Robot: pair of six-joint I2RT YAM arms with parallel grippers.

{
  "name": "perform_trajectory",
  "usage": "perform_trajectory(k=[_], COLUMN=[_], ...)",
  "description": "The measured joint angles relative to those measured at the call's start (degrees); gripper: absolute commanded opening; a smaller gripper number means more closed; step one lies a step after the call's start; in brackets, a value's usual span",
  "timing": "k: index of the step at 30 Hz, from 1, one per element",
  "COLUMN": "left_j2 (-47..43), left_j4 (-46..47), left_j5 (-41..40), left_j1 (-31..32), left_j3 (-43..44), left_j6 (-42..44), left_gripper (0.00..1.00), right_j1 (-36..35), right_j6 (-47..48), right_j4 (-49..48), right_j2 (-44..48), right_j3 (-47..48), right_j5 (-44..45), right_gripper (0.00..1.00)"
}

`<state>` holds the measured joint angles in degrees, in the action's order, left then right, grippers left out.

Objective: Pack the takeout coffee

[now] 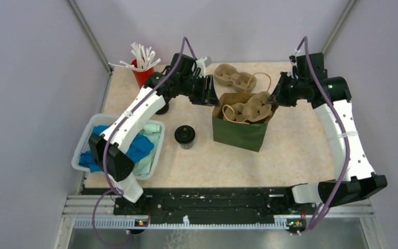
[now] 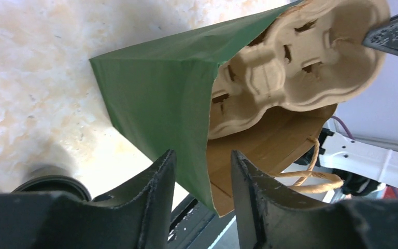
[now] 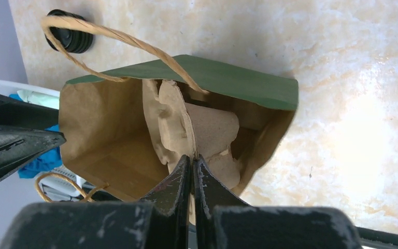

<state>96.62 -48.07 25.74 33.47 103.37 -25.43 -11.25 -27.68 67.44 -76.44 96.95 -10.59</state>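
Observation:
The takeout coffee (image 1: pixel 185 136), a small black lidded cup, stands on the table left of the green paper bag (image 1: pixel 238 136); a separate stack of black lids shows in the right wrist view (image 3: pixel 70 33). A brown pulp cup tray (image 1: pixel 251 108) sticks out of the bag's mouth. My right gripper (image 3: pixel 193 161) is shut on that tray's thin rim (image 3: pixel 212 129) above the bag's right side. My left gripper (image 2: pixel 202 171) is at the bag's left rim, jaws apart on either side of the green wall (image 2: pixel 155 98) with gaps showing.
A second pulp tray (image 1: pixel 233 78) lies behind the bag. A red cup of white sticks (image 1: pixel 142 70) stands at the back left. A white basket (image 1: pixel 83 142) of blue and green cloths sits by the left edge. The bag's twine handles (image 3: pixel 114 36) hang loose.

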Motion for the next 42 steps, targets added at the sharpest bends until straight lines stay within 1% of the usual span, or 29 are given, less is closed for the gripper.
perform_trajectory(k=[2, 9, 14, 20, 25, 34, 35, 37, 38, 41, 42], left_j2=[0.42, 1.51, 1.51, 1.49, 1.51, 1.51, 1.51, 1.51, 1.51, 1.51, 1.51], left_j4=[0.76, 1.97, 2.21, 2.21, 2.19, 1.73, 1.73, 1.73, 1.73, 1.73, 1.73], left_j5=[1.38, 6.29, 7.91, 8.17, 8.96, 9.42, 9.42, 9.42, 9.40, 9.40, 9.38], left_j1=[0.00, 0.00, 0.00, -0.02, 0.00, -0.02, -0.02, -0.04, -0.07, -0.09, -0.11], left_j3=[-0.20, -0.96, -0.96, -0.96, -0.94, -0.42, -0.42, -0.42, -0.42, -0.42, -0.42], left_j6=[-0.44, -1.55, -1.68, -1.46, -0.79, 0.50, 0.59, 0.72, 0.74, 0.76, 0.90], left_gripper=[0.42, 0.34, 0.32, 0.29, 0.29, 0.28, 0.28, 0.28, 0.28, 0.33, 0.36], right_j1=[-1.27, -2.91, -2.93, -2.91, -2.91, -2.91, -2.91, -2.91, -2.91, -2.91, -2.91], right_j6=[0.02, -2.21, -7.26, -12.70, -14.67, -16.20, -16.44, -16.83, -17.20, -16.68, -16.31], right_j4=[0.15, 0.44, 0.22, -3.96, -6.29, -8.50, -8.74, -9.40, -9.73, -7.74, -6.38], right_j2=[-0.72, -2.64, -1.90, 3.13, 3.87, 5.84, 6.12, 6.71, 6.99, 7.17, 7.08], right_j3=[0.70, 2.86, 1.66, -6.95, -9.99, -12.22, -12.57, -13.46, -14.12, -14.67, -14.21], right_j5=[0.61, 3.93, 5.14, 4.90, 4.98, 5.57, 5.57, 5.64, 5.77, 7.85, 8.66], right_gripper=[0.00, 0.00, 0.00, 0.00, 0.00, 0.00, 0.03, 0.31, 0.39, 0.56, 0.60])
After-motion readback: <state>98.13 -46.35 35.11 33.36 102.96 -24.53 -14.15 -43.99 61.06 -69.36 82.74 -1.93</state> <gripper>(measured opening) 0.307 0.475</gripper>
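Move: The right hand still holds one cup carrier, already part-way into the bag; the bag's middle lies about 9 cm to its left, 4 cm back and 17 cm below. On the table, the second carrier is some 22 cm ahead and 9 cm left of that hand, the lidded cup roughly 32 cm left and 8 cm back. From the left hand, its fingers astride the bag's left rim, the bag's middle is about 11 cm right, 5 cm back and 15 cm below. The right hand lowers the carrier some 4 cm into the bag and opens; left fingers narrow around the rim. ##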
